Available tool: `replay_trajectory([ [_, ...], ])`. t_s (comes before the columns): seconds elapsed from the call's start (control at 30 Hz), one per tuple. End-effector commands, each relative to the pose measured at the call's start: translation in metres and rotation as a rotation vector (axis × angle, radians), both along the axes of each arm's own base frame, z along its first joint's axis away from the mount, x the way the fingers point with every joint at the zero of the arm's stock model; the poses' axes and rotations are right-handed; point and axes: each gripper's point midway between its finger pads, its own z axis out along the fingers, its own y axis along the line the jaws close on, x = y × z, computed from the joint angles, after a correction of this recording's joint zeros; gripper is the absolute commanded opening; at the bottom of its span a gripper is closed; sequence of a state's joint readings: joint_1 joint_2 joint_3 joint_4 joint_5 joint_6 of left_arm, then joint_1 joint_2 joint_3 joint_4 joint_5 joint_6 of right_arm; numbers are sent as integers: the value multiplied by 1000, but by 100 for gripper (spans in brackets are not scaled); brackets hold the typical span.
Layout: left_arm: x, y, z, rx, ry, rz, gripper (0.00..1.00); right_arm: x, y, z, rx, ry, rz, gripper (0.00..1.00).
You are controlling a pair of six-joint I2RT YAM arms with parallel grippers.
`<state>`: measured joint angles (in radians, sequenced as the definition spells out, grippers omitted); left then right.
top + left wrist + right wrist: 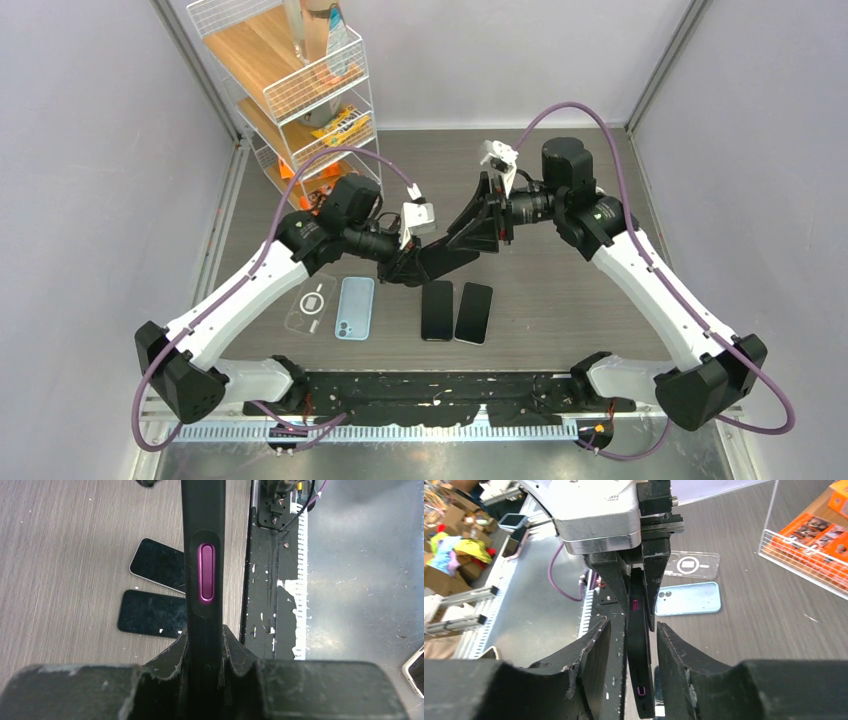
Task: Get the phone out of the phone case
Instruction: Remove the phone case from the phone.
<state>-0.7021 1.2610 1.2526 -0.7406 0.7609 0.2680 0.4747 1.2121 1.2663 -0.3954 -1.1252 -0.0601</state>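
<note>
A black phone case [205, 555] with a purple side button hangs edge-on above the table, between the two arms [445, 258]. My left gripper [205, 640] is shut on one end of it, both fingers pressed against its faces. My right gripper [634, 630] is open around the other end of the case [639, 650], with a gap on each side and neither finger touching. The left gripper's fingers [614, 575] show beyond it in the right wrist view. Whether the phone sits inside the case cannot be told from this edge-on view.
Two dark phones [437, 310] [474, 312] lie side by side on the table under the grippers. A light blue case [355, 307] and a clear case [315, 305] lie to their left. A wire shelf rack [300, 90] stands at the back left.
</note>
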Motion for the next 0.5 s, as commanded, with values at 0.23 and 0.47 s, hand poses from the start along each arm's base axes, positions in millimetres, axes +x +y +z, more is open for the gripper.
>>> replay_trajectory([
  [0.23,-4,-4,22,-69,-96,-40,0,-4,9,2,69,90,85,12],
  [0.47,-3,3,2,14,-251,-66,0,-11,10,0,102,175,146,5],
])
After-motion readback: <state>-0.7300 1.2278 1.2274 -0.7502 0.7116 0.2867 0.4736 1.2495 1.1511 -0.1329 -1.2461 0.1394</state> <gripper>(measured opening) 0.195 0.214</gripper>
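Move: The left hand still grips the dark phone case with its phone inside; its middle lies about 6 cm right, 2 cm ahead and 3 cm above that hand. From the half-open right hand, the case's middle is some 5 cm below, 1 cm back and 2 cm left. On the table about 33 cm below the right hand, the black phone lies 5 cm left and 2 cm ahead, the silver-rimmed phone 4 cm right and 2 cm ahead. Right hand eases about 1.5 cm down and 1 cm left, tilting, and pinches the case the left hand keeps holding. ##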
